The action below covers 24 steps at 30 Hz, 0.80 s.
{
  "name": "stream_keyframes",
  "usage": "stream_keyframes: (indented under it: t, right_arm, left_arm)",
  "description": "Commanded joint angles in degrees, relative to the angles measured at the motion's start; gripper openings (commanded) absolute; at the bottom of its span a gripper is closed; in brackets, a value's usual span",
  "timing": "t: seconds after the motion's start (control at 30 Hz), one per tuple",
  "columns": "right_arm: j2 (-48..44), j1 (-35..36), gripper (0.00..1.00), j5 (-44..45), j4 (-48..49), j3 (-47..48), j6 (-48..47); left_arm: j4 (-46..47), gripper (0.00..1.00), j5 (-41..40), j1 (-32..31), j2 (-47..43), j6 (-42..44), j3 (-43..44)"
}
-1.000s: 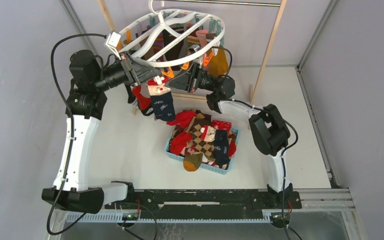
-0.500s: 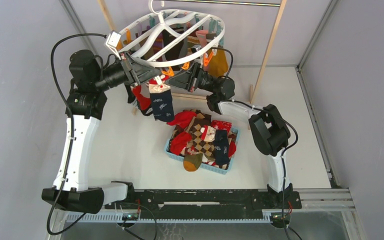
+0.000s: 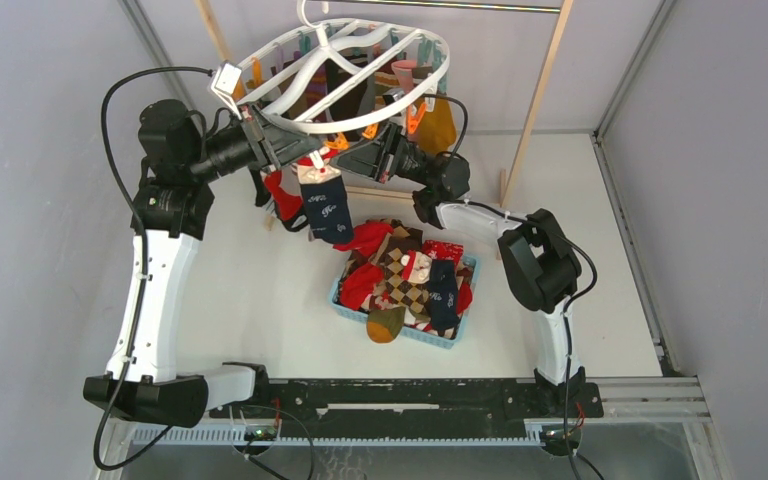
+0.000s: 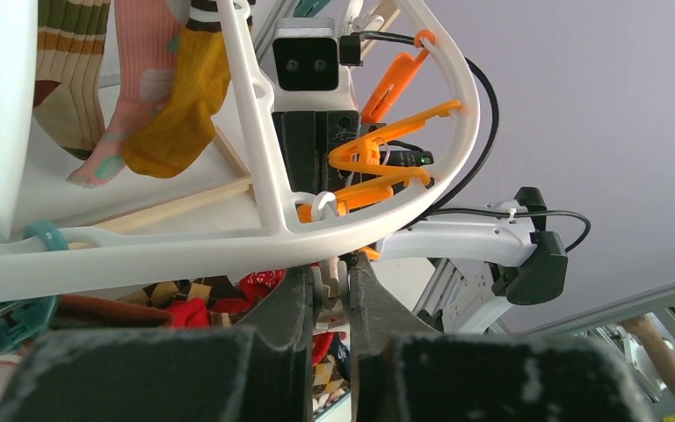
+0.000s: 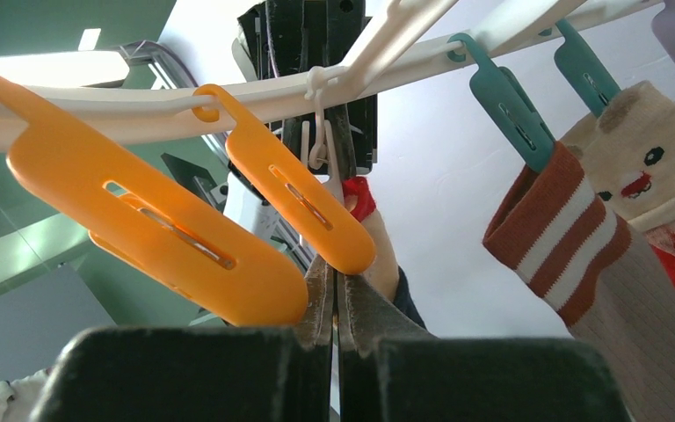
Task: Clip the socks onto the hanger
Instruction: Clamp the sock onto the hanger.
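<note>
The white oval hanger [image 3: 345,70] hangs at the top centre, with orange and teal clips under its rim. My left gripper [image 3: 300,152] reaches under the rim [image 4: 228,242], shut [image 4: 334,272] on a small white clip [image 4: 327,283]. Below that clip hangs a navy sock with white lettering [image 3: 326,207]. My right gripper [image 3: 352,162] comes from the other side, its jaws shut [image 5: 334,268] with nothing seen between them, just under an orange clip [image 5: 299,198]. The navy sock's red and beige top [image 5: 380,251] shows right behind the fingertips. More socks [image 3: 405,275] lie heaped below.
A blue basket [image 3: 432,339] holds the heap of socks. Mustard [image 4: 185,105], pink [image 4: 136,88] and striped [image 5: 571,255] socks hang from the ring, and a red one [image 3: 285,198] hangs beside the navy sock. Wooden frame poles [image 3: 540,90] stand behind.
The navy sock has swung slightly to the right under the clip. Both arms hold almost the same pose, and both grippers stay as they were.
</note>
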Motion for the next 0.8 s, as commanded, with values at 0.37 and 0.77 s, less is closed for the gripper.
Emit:
stream_keyframes:
  t: [0.37, 0.77]
  right_arm:
    - [-2.18, 0.66, 0.00, 2.90, 3.70, 3.01, 0.80]
    - [-2.68, 1.13, 0.00, 4.93, 3.68, 3.09, 0.21]
  left_arm:
    - [-0.59, 0.45, -1.40, 0.11, -2.58, 1.96, -0.26]
    - [-2.71, 0.74, -2.63, 0.15, -4.76, 4.56, -2.53]
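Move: The white clip on the hanger rim is already pinched between the left fingertips. From there the navy Santa sock hangs straight below, its middle some 10 cm down; an orange clip sits about 4 cm right, 2 cm ahead and 2 cm higher, a teal clip about 5 cm left and 3 cm ahead, 1 cm up. From the right fingertips the white clip is about 3 cm left, level ahead, and 2 cm up. Left fingers spread wide, letting the white clip go, and ease back about 1 cm; right stays shut. ##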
